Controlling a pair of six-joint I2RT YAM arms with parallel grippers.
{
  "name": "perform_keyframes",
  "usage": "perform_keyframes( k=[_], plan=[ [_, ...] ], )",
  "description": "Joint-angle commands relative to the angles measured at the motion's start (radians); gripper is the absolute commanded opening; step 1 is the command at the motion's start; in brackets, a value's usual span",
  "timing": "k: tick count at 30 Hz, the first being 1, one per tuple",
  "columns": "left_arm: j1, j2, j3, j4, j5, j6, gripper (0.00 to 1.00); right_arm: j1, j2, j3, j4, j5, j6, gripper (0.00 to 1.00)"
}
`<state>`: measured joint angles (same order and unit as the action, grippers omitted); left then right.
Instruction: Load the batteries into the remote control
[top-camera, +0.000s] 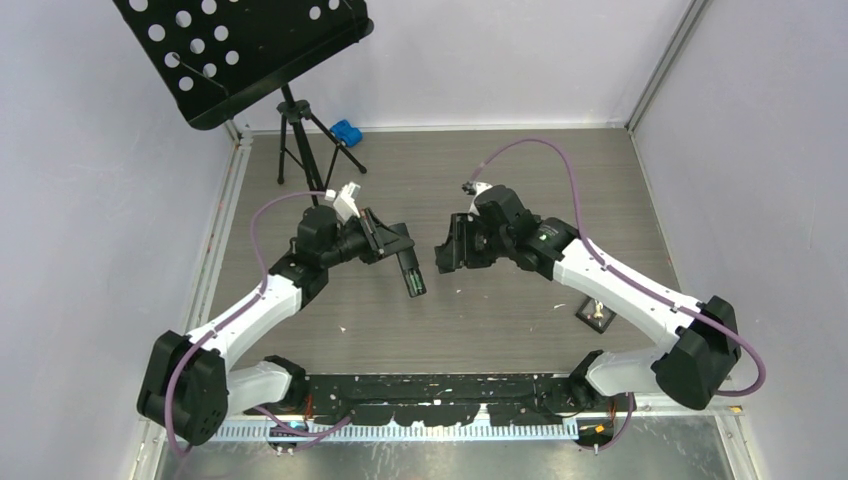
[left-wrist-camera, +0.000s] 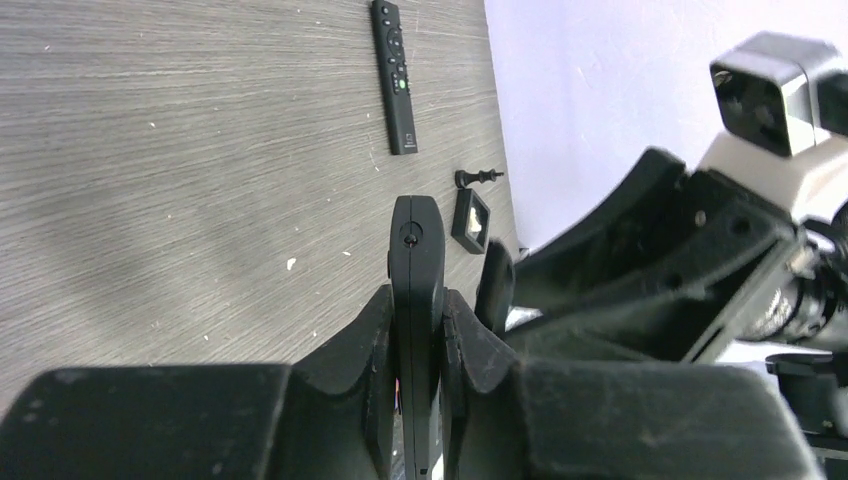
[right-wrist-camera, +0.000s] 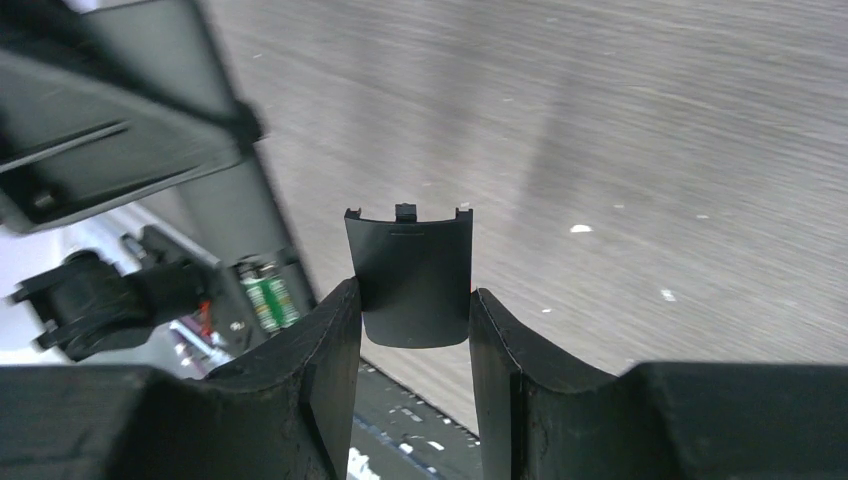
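My left gripper (top-camera: 393, 246) is shut on a black remote control (top-camera: 411, 272), held above the table with its free end pointing toward the near edge. In the left wrist view the remote control (left-wrist-camera: 417, 240) stands edge-on between the fingers of the left gripper (left-wrist-camera: 417, 300). Green batteries (right-wrist-camera: 266, 301) lie side by side in its open compartment; they show as a green speck (top-camera: 413, 285) from above. My right gripper (right-wrist-camera: 415, 300) is shut on the small flat black cover (right-wrist-camera: 409, 262), just right of the remote. From above, the right gripper (top-camera: 446, 256) faces the left one.
A second black remote (left-wrist-camera: 395, 75) lies flat on the table, with a small black square part (left-wrist-camera: 470, 220) and a black screw (left-wrist-camera: 478, 177) near it. A music stand on a tripod (top-camera: 300, 140) and a blue object (top-camera: 345, 131) stand at the back left. Walls close in three sides.
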<state>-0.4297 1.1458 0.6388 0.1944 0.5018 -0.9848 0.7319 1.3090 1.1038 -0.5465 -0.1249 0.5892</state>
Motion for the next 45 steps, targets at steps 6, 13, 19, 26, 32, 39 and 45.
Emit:
perform_keyframes(
  k=[6, 13, 19, 26, 32, 39, 45],
  plan=[
    [0.006, 0.026, 0.048, 0.064, -0.022, -0.1, 0.0, 0.142, 0.033, 0.086, 0.034, -0.044, 0.068, 0.36],
    [0.006, 0.022, 0.051, 0.055, -0.016, -0.1, 0.0, 0.166, 0.073, 0.11, 0.029, -0.038, 0.061, 0.36],
    [0.006, 0.018, 0.053, 0.054, -0.016, -0.1, 0.0, 0.177, 0.107, 0.126, 0.0, -0.027, 0.051, 0.36],
    [0.006, 0.015, 0.053, 0.082, -0.003, -0.139, 0.0, 0.193, 0.133, 0.144, -0.023, -0.031, 0.037, 0.36],
    [0.006, 0.016, 0.068, 0.079, 0.007, -0.171, 0.0, 0.203, 0.155, 0.16, -0.044, -0.047, 0.022, 0.37],
    [0.006, 0.017, 0.077, 0.082, 0.027, -0.236, 0.0, 0.216, 0.187, 0.176, -0.103, -0.053, 0.003, 0.39],
    [0.006, 0.013, 0.082, 0.099, 0.056, -0.289, 0.0, 0.225, 0.214, 0.2, -0.132, -0.004, 0.002, 0.4]
  ],
)
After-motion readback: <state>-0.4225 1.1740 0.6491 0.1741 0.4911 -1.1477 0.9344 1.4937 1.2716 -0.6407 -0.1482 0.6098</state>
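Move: The right hand already holds the battery cover; the remote's open battery bay lies about 7 cm to its left, 5 cm back and roughly 1 cm lower. The upper end of this remote, gripped by the left fingers, is about 11 cm left and 6 cm ahead of the right hand. From the left hand, the bay is some 10 cm back and 4 cm right, about level. The right hand carries the pinched cover about 6 cm left and 5 cm back onto the held remote's bay. ##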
